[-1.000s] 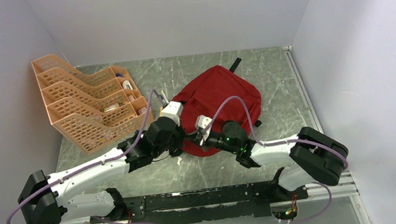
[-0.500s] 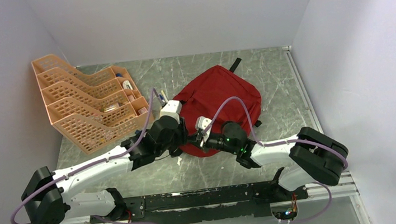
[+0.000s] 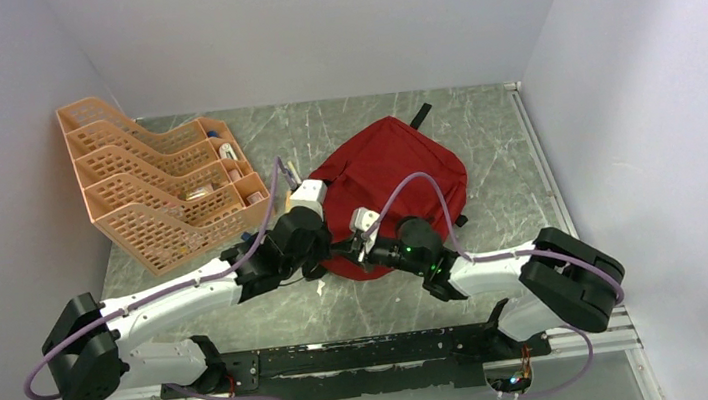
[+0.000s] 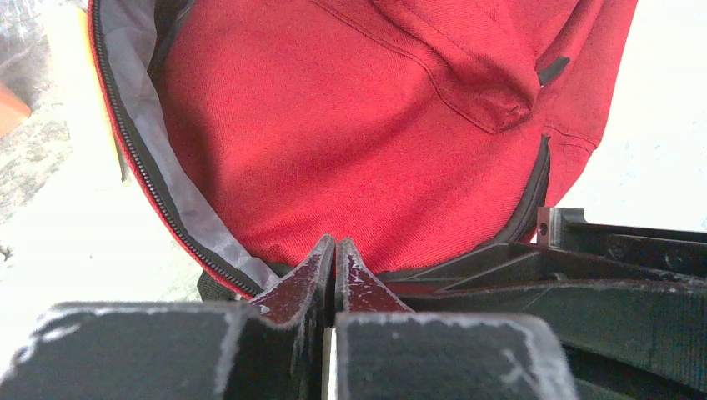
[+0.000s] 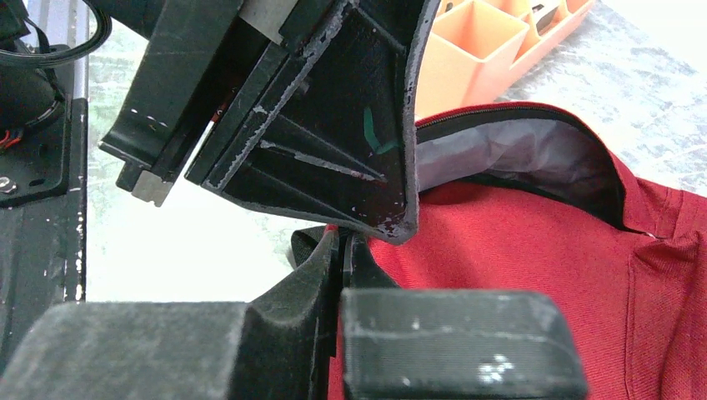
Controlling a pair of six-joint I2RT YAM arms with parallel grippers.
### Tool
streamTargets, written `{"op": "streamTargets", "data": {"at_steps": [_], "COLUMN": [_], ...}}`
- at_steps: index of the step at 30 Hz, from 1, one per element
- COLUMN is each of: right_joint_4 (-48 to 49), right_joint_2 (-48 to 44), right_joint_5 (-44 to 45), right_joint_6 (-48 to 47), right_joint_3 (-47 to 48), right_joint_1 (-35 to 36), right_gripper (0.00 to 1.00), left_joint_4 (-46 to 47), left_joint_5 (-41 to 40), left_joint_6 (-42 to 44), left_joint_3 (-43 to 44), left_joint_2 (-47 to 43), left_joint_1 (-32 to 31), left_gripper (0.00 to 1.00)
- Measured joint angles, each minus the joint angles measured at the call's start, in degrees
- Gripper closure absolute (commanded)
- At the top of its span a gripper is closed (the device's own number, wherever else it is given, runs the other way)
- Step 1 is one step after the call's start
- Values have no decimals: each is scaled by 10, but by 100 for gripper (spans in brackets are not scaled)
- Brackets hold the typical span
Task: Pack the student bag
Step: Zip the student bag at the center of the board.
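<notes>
The student bag (image 3: pixel 396 160) lies flat in the middle of the table, red, its zipper (image 4: pixel 142 167) open along the left rim and grey lining (image 4: pixel 137 125) showing. Both grippers meet at its near-left corner. My left gripper (image 4: pixel 335 246) is shut, its tips pressed against the bag's lower edge (image 4: pixel 375 125), with nothing visible between them. My right gripper (image 5: pixel 343 242) is shut on a thin dark strip at the bag's rim (image 5: pixel 542 250), next to a black strap loop (image 5: pixel 307 243). In the top view the left gripper (image 3: pixel 328 254) and right gripper (image 3: pixel 348 249) almost touch.
An orange tray rack (image 3: pixel 158 197) holding small items stands at the back left, close to the bag; its corner (image 5: pixel 492 42) also shows in the right wrist view. Walls close in the table on three sides. The arms' black mounting rail (image 3: pixel 368 354) runs along the near edge.
The left arm's elbow has shifted a little to the right while its gripper stays at the bag's near corner. The right arm and the bag have not moved.
</notes>
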Motion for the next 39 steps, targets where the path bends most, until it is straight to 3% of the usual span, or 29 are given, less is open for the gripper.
{"op": "streamTargets", "data": {"at_steps": [4,7,23,29,36,39], "right_joint_4": [-8,-36,-326,-382,-361,-348], "right_joint_2": [-14,-42,-288,-258,-174,-150], "right_joint_5": [2,2,61,27,14,14], "right_joint_6": [-2,-20,-116,-129,-145,-153], "right_joint_3": [-3,-3,15,29,33,37], "right_joint_1": [0,1,2,2,2,2], "right_gripper": [61,52,51,50,51,60], "left_joint_4": [1,1,33,43,46,46], "left_joint_5": [0,0,32,46,59,62], "left_joint_6": [1,5,46,56,60,60], "left_joint_3": [0,0,-1,-4,-4,-4], "left_joint_2": [0,0,-20,-21,-24,-24], "left_joint_1": [2,7,8,8,8,8], "left_gripper": [95,95,95,95,95,95]}}
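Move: The two fingertips nearly meet at the near-left edge of the student bag, with the zip pull still in the left fingers. The closed stretch of zip the right hand will straddle lies about 4 cm to its right, 1 cm back and 3 cm below; from the left hand, about 4 cm right, 1 cm back and 4 cm below. From the right hand, the bag's middle is some 12 cm ahead, 12 cm right; the black handle 3 cm back, 4 cm left. The right fingers let go beside the zip pull, opening to about half; the hand swings up about 5 cm and as far to its right, easing back a little, then drops some 7 cm with a slight return left, tilting its fingertips down nearly 20 degrees so that the open fingers come down on either side of the closed zip behind the slider. Meanwhile the left hand keeps its shut grip on the pull tab and draws it up a good 2 cm and slightly to the right, turning a little clockwise. ##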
